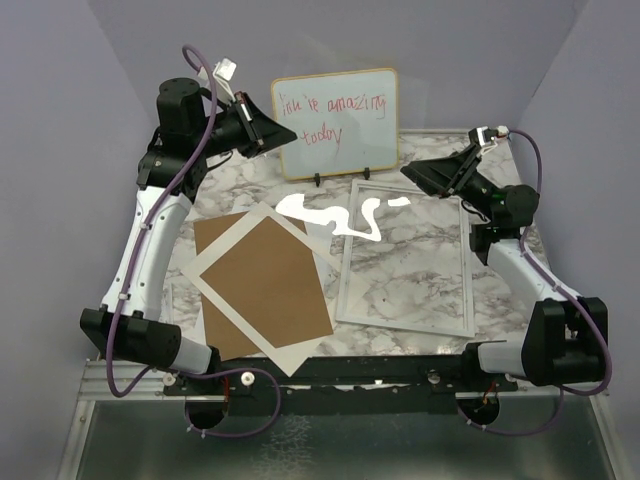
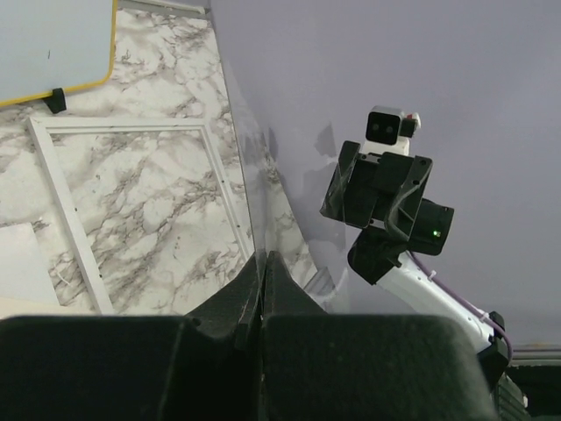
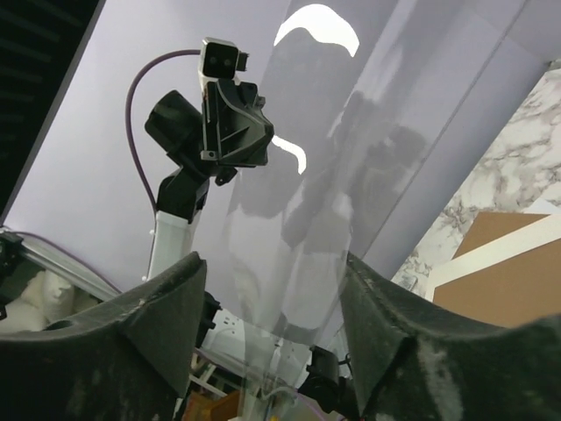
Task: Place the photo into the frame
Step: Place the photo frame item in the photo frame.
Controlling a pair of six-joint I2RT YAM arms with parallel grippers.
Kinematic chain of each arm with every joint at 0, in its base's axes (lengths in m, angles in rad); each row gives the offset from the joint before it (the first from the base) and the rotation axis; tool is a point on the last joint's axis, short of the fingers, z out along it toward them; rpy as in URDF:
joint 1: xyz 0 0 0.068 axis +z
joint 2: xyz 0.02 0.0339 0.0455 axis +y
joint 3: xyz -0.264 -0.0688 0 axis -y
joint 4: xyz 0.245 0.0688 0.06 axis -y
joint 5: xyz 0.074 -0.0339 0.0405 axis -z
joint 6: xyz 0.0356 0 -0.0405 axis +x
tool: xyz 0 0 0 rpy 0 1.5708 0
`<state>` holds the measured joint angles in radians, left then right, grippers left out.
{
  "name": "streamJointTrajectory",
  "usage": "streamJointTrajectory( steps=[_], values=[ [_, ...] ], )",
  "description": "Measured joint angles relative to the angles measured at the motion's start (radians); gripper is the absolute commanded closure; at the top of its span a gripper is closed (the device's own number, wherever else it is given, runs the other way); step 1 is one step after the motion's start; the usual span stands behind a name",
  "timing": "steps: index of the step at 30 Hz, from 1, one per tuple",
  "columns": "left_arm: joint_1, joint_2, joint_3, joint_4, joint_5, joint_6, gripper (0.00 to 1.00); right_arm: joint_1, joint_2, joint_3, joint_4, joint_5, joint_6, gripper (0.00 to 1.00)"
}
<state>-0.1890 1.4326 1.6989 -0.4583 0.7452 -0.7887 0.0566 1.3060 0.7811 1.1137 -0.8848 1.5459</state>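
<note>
The frame (image 1: 344, 255) is a thin white rim lying flat on the marble table right of centre; it also shows in the left wrist view (image 2: 66, 206). A clear glossy pane (image 1: 335, 215) hangs above the table between the two arms, throwing white glare. My left gripper (image 1: 283, 135) is raised at the back left and shut on one edge of this pane (image 2: 254, 175), its fingers (image 2: 263, 259) pressed together. My right gripper (image 1: 405, 172) is open at the back right, and the pane's other end (image 3: 298, 219) lies loose between its fingers (image 3: 272, 263). The photo is out of view.
A white mat (image 1: 235, 325) with a cut-out window lies tilted at the front left over a brown backing board (image 1: 265, 285). A wood-edged whiteboard (image 1: 338, 122) with red handwriting stands against the back wall. Purple walls close in on both sides.
</note>
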Motion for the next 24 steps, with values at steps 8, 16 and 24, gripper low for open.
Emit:
streamJointTrajectory(
  steps=[8, 16, 24],
  values=[
    [-0.001, -0.001, -0.019, 0.008, 0.007, -0.005, 1.00, 0.000, 0.024, 0.007, 0.024, -0.024, 0.029, 0.55],
    [0.000, -0.014, -0.097, 0.039, 0.015, -0.025, 0.79, 0.000, 0.064, 0.088, -0.103, -0.066, -0.026, 0.97],
    [0.000, -0.038, -0.211, 0.057, 0.003, 0.002, 0.25, -0.001, 0.026, 0.148, -0.660, -0.058, -0.379, 0.99]
  ],
)
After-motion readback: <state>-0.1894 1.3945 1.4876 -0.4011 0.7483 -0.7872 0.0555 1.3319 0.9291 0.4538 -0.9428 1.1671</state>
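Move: The clear sheet is strung in the air between my hands, its left end pinched by my left hand. Its right end lies between my right hand's open fingertips, some 17 cm to the right of my left hand and about 3 cm nearer me. Under my right hand, roughly 37 cm down and 2 cm back, is the middle of the photo frame. The brown board lies about 29 cm left of my right hand, 8 cm back and equally low. I hand the clear sheet over: my right hand eases about 3 cm forward while its fingers shut and pinch the sheet, then it drops some 6 cm, the fingers tipping down by about 20 degrees to near level. My left hand sinks alongside, also about 6 cm, slowly then faster, and opens past halfway to let go of its end. ##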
